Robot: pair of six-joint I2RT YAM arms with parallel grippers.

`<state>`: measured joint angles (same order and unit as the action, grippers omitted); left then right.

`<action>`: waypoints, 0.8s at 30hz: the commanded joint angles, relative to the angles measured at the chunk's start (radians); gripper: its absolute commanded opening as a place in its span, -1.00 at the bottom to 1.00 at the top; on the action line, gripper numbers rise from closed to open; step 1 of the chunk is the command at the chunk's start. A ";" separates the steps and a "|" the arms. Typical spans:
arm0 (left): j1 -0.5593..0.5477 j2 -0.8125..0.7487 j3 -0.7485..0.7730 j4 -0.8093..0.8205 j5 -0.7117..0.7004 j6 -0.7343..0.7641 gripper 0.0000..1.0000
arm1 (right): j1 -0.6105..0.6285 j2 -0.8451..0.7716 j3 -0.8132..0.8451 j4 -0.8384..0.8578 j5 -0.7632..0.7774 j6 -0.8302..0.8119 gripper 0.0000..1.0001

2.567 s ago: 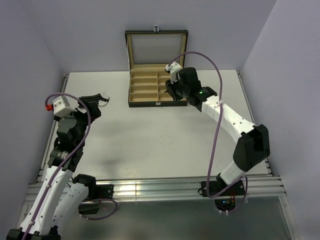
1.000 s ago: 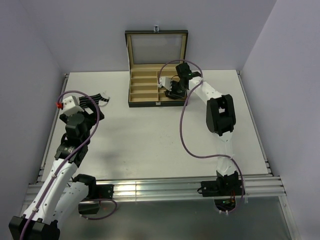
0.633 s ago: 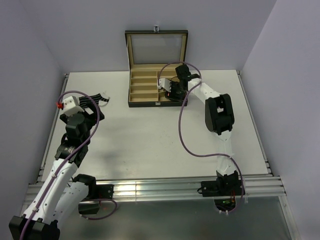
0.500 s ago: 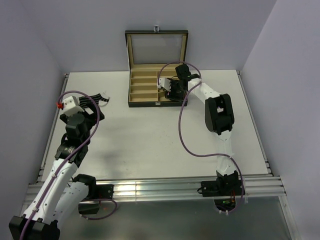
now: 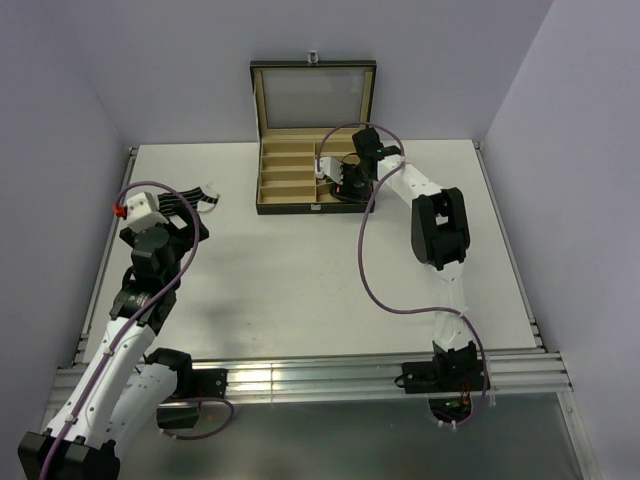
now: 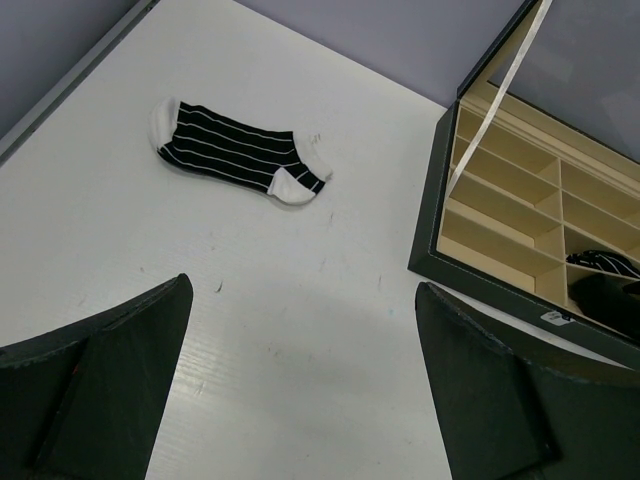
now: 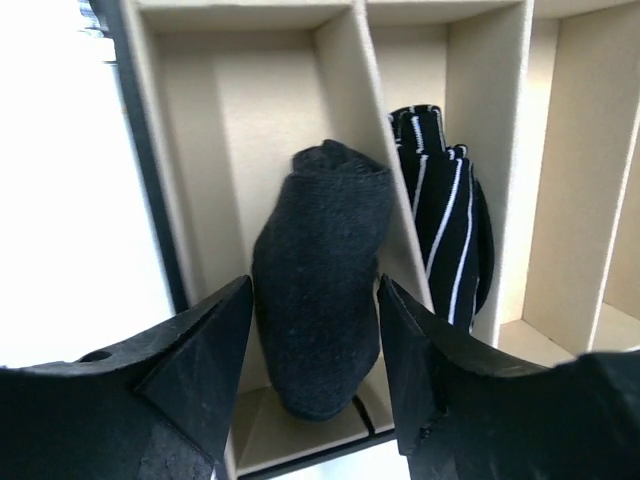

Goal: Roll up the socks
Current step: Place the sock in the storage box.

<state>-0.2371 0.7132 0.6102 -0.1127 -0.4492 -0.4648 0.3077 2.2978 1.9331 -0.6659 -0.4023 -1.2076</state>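
A plain dark rolled sock lies in a near compartment of the box. My right gripper is open astride it, with slim gaps at both fingers. A striped rolled sock fills the neighbouring compartment. In the top view the right gripper hangs over the box's right near corner. A flat striped sock lies on the table at the left. My left gripper is open wide above bare table, short of that sock. From above, the left arm partly hides this sock.
The black box with tan compartments stands at the table's far middle, its lid upright against the back wall. Purple walls close in left, right and behind. A metal rail runs along the near edge.
The right gripper's jaws have parted from the plain rolled sock, which stays in its compartment. The left arm has not moved over the last second.
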 commanded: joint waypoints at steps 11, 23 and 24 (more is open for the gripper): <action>-0.002 -0.012 -0.006 0.048 0.010 0.008 0.97 | -0.035 -0.146 0.032 -0.034 -0.170 0.117 -0.23; -0.002 -0.014 -0.004 0.047 0.017 0.005 0.97 | -0.033 -0.060 0.044 0.147 -0.144 0.322 -0.79; -0.002 -0.014 -0.006 0.047 0.015 0.006 0.96 | -0.032 -0.043 0.046 0.146 -0.144 0.324 -0.79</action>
<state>-0.2371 0.7105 0.6094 -0.1116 -0.4419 -0.4648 0.2810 2.2139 1.9446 -0.5690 -0.5434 -0.9398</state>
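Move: The black sock already lies in the storage box's front-right compartment, between the right hand's open fingertips and about 2 cm below the hand point. The rolled striped sock sits one compartment farther out, roughly 5 cm ahead of the right hand and 1 cm left. The box's front wall is some 3 cm back. From the left hand the black sock is about 22 cm ahead, 37 cm right and 20 cm lower. The right fingers, straddling the already released black sock, come free of it as the hand lifts about 6.5 cm out of the compartment. It eases back 1 cm at first, then drifts a couple of centimetres forward and left. Partway up the fingers close empty, while the wrist tilts some 15 degrees so they point more to the left and less steeply down. ##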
